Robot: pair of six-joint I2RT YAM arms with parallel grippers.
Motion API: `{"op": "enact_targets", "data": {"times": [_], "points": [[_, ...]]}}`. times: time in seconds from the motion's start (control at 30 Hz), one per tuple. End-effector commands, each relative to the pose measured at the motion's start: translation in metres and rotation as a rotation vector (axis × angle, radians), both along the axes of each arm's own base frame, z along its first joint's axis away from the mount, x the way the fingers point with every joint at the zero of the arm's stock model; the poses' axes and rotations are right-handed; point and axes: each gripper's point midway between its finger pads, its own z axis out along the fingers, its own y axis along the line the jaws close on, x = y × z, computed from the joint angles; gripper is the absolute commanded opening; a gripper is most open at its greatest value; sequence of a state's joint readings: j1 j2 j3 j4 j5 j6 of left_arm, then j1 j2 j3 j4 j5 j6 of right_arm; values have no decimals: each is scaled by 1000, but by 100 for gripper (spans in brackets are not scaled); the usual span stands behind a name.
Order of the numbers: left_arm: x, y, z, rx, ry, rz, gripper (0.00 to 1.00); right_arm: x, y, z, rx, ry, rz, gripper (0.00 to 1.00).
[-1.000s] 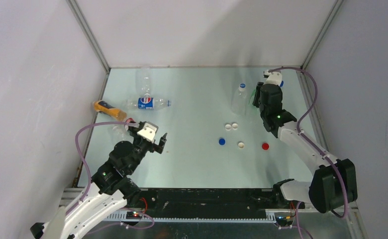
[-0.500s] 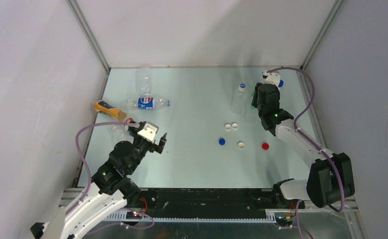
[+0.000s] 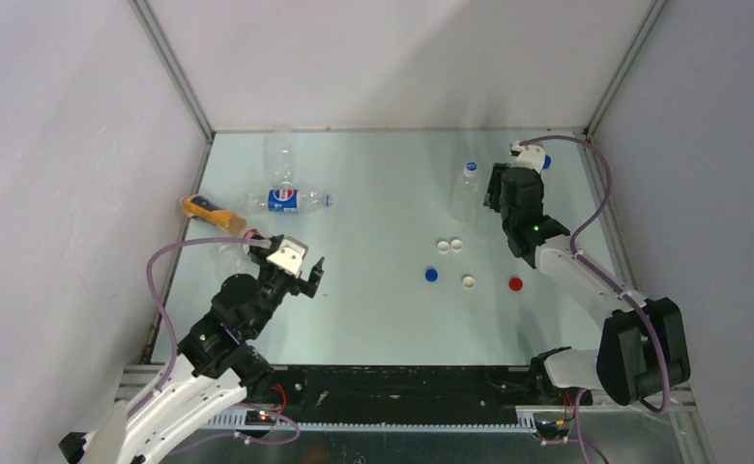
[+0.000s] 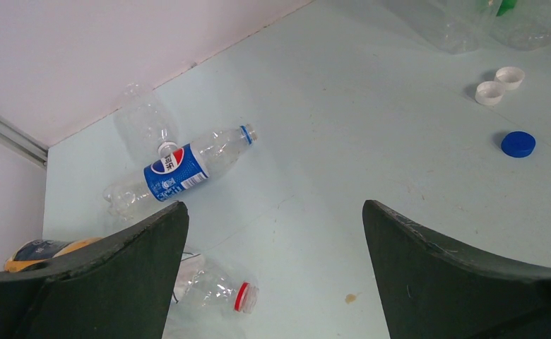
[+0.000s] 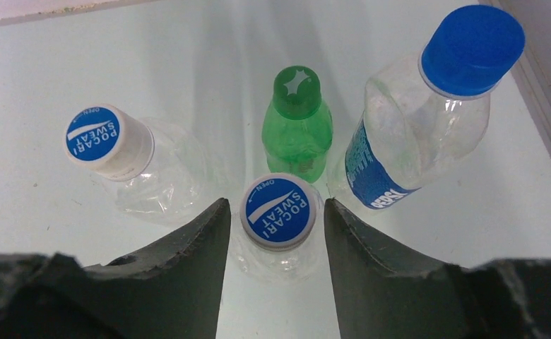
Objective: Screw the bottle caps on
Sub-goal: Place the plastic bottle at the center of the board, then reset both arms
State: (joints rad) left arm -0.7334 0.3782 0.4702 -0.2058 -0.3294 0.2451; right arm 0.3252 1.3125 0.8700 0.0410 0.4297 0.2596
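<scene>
My right gripper (image 5: 277,206) is open, its jaws standing a little off either side of the blue-and-white cap (image 5: 280,212) that sits on an upright clear bottle (image 5: 287,258). Behind it stand a green capped bottle (image 5: 297,134), a clear bottle with a matching blue-and-white cap (image 5: 107,135) and a blue-capped labelled bottle (image 5: 428,120). In the top view the right gripper (image 3: 502,193) is at the back right. Loose caps lie mid-table: two white (image 3: 450,246), blue (image 3: 432,275), cream (image 3: 469,281), red (image 3: 516,284). My left gripper (image 4: 274,212) hangs wide open and empty above the table.
At the left lie a blue-labelled clear bottle (image 4: 177,169), an orange bottle (image 4: 43,248), a clear bottle with a red neck ring (image 4: 216,289) and another clear bottle (image 4: 142,116). The enclosure walls close in at the left, back and right (image 3: 605,222).
The right gripper's jaws have opened off the capped bottle's cap, and that arm has shifted slightly. The left arm has not moved.
</scene>
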Motion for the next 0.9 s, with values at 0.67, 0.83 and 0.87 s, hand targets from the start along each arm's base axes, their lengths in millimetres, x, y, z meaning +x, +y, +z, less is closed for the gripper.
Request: {"op": "enact_targets", "data": {"times": [0.67,0.83,0.87], "points": [[-23,28,75,-141,-103,46,100,-130,-7,146,119,-354,218,99],[-41,57,112,-200,-165,101,100,-195,-33,192,167,-520,193,99],[-44,61,115,-207,-172,111,100,-200,-36,192,167,-520,185,99]]}}
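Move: The Pocari bottle just set down stands upright with its neck and cap between the right hand's half-open fingers; its middle is straight below the hand, some 9 cm down. Its neighbours, at similar height: the green bottle about 6 cm farther out and 1 cm right of it, the other white-capped bottle 5 cm out and 8 cm left, the blue-capped Pepsi bottle 5 cm out and 8 cm right. From the left hand the set-down bottle lies about 17 cm ahead, 43 cm right and 12 cm below. The right fingers, already loosened around the bottle's neck and cap, spread to fully open and come clear as the hand, after dipping under a centimetre, speeds up and back away from the bottle, nearly 20 cm each way, drifting slightly right and tipping its fingers up about 30 degrees. Late on, the empty, open left hand also rises about 9 cm, easing back and left. ##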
